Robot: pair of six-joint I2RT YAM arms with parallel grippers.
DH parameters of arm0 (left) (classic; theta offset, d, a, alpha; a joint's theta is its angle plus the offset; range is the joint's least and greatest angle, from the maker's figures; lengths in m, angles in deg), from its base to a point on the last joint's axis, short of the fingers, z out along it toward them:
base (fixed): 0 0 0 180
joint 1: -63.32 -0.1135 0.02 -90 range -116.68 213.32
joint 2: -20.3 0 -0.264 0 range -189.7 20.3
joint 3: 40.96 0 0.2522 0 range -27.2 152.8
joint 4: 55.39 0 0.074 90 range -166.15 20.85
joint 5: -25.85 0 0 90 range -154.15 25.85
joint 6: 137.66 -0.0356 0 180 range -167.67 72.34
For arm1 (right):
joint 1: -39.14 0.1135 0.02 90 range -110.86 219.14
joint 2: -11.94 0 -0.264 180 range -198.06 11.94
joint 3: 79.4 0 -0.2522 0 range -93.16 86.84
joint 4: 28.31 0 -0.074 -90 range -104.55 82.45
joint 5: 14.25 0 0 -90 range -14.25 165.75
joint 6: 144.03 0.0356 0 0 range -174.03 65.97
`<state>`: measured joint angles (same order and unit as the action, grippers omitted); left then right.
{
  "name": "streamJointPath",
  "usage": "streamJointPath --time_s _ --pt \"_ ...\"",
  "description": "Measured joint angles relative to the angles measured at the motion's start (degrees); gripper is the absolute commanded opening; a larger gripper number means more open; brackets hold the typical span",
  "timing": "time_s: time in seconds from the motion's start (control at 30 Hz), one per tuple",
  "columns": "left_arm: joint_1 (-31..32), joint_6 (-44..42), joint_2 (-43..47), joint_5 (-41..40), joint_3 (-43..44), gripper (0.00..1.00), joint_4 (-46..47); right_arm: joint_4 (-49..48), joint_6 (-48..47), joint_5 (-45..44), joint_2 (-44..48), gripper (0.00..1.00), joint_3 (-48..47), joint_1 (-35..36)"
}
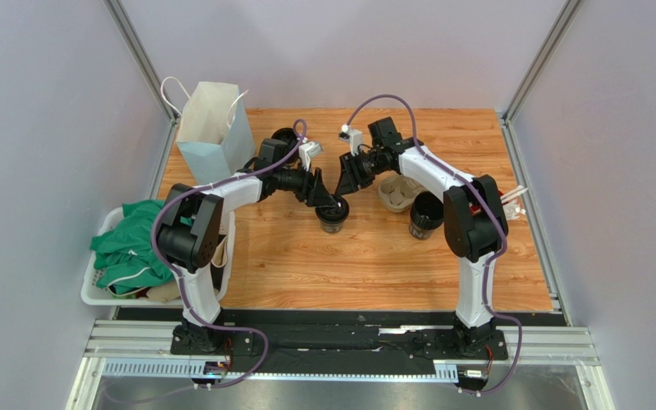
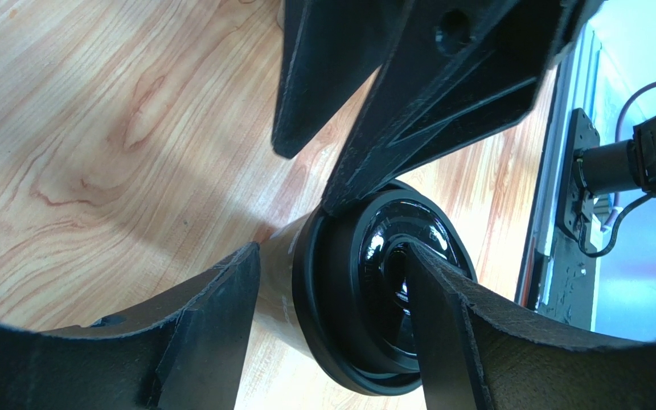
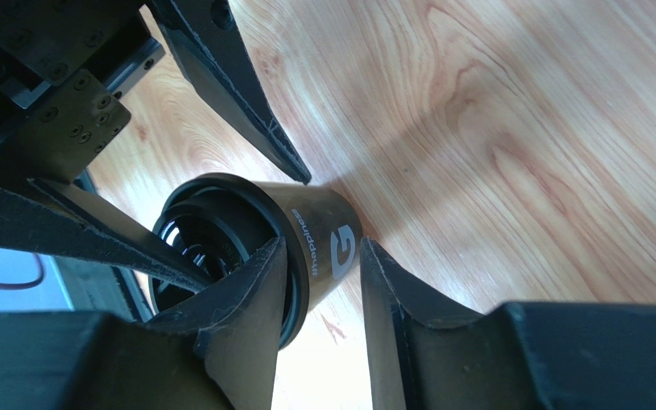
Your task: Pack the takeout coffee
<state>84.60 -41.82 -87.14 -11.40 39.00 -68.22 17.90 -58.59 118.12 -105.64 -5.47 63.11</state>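
The takeout coffee (image 1: 333, 213), a small black cup with a black lid, stands upright on the wooden table between both arms. My right gripper (image 1: 343, 193) is part open close to it. In the right wrist view one finger (image 3: 246, 299) lies over the lid and the other (image 3: 391, 307) shows by the white G, with the right gripper (image 3: 323, 245) not holding the cup (image 3: 310, 213). My left gripper (image 1: 328, 202) is closed on the cup. In the left wrist view the left gripper (image 2: 331, 249) has one fingertip at the cup wall and one across the lid (image 2: 357, 282).
A cardboard cup tray (image 1: 394, 195) and a second black cup (image 1: 425, 213) sit right of the held cup. White straws (image 1: 515, 198) show behind the right arm. A paper bag (image 1: 212, 128) stands at the back left. A white basket (image 1: 100, 295) with green cloth (image 1: 130, 243) sits at the left edge.
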Motion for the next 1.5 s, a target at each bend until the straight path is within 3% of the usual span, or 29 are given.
streamJointPath --time_s 0.2,0.4,0.6,1.5 --pt "0.04 -0.02 -0.02 0.07 0.0 0.7 -0.02 2.58 -1.29 -4.57 4.2 0.45 0.09 -0.04" --pt "0.04 -0.02 -0.02 0.09 0.0 0.7 -0.02 3.76 -1.42 -3.63 10.6 0.53 2.03 -0.17" --pt "0.04 -0.02 -0.02 0.09 0.0 0.7 0.02 3.82 0.04 -0.63 11.45 0.7 6.64 -0.15" --pt "0.04 0.0 -0.02 0.09 0.0 0.7 0.11 -5.42 9.49 2.23 7.61 0.7 11.45 1.09"
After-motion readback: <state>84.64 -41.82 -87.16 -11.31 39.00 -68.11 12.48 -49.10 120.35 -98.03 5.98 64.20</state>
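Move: The lidded coffee cup's middle lies about 5 cm back, 3 cm left and 4 cm below the right hand, and some 2 cm back, 2 cm right and 4 cm below the left. From the right hand, the cup holder sits roughly 16 cm right, 1 cm ahead, and the other coffee cup 19 cm right, 6 cm back. The black lid stack stands about 10 cm left and 13 cm ahead of the left hand. A right fingertip comes off the lid's far edge as that hand rises about 5.5 cm, easing slightly right, then swings back some 4 cm towards the robot and sinks nearly as far, drifting left again. Its fingers open well apart on the way and end straddling the lid's edge, one over its top, the other beside the cup. The left hand holds still at the rim, fingers open. ##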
